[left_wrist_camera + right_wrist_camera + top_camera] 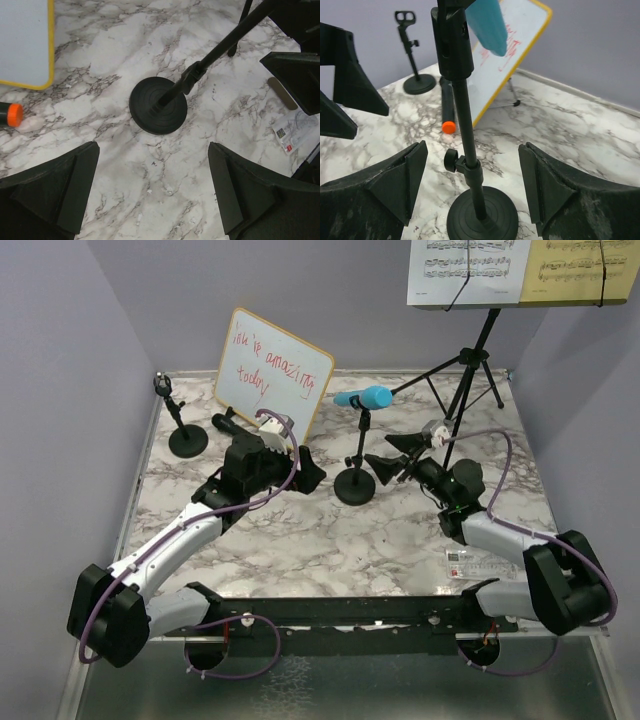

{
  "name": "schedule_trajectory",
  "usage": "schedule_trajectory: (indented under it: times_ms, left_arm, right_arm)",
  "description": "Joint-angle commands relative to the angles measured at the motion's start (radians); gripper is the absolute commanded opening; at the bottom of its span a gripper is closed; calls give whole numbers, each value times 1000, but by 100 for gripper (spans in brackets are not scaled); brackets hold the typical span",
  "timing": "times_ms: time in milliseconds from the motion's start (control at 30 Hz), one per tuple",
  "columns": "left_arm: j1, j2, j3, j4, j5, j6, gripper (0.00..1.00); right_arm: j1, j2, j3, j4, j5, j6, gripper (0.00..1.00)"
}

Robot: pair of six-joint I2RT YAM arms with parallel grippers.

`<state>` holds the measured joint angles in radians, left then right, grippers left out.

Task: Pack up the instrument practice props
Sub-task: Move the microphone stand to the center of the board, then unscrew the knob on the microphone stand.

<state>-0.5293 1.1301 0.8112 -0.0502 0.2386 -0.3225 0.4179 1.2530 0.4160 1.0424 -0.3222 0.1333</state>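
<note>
The blue microphone sits in the middle mic holder. That holder's pole stands just ahead of the spread fingers of my right gripper, touching neither; the blue microphone is overhead. My left gripper hangs open over bare marble just short of the same holder's base. A black microphone with an orange end lies by the whiteboard. The second mic holder stands empty at the far left. White sheet music and yellow sheet music rest on the tripod music desk at the back right.
A wood-framed whiteboard with red writing leans at the back, just behind the left gripper. A clear plastic bag lies near the front right edge. Grey walls close in the table on three sides. The right gripper is close to the tripod legs.
</note>
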Motion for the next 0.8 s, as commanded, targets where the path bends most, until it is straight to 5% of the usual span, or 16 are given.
schedule_trajectory:
  times_ms: [0,400,767]
  left_arm:
    - [5,15,-67,193,46,-123,97]
    - [-4,117,-110,419,75,-159,96]
    - [-21,235,-167,655,99,-357,91]
  right_arm:
    - [-89,109,109,-29,-456,90,80]
    - [-104,364,330,-22,-669,77,68]
    - [-104,334,252,5,-640,89,13]
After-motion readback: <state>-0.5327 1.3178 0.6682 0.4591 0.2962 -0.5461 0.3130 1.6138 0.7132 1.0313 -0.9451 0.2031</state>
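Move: The right hand's target, the pole of the stand carrying the blue microphone, is about 5 cm to its left, 1 cm farther out and 3 cm lower. From this hand, the black microphone lies some 31 cm left and 13 cm ahead, the whiteboard 27 cm left and 17 cm ahead, and the music stand's near foot 15 cm right and 2 cm ahead. From the left hand, the same pole is about 9 cm right and 4 cm ahead, roughly level. Leftward about 5 cm, sinking nearly 3 cm later on, the right hand swings counter-clockwise some 30 degrees, brings its open fingers around the pole of the microphone stand and closes them to pinch it above the base. Meanwhile the left hand, fingers still wide, eases right, forward and slightly down towards the pole, rolling its left side down, without reaching it. ##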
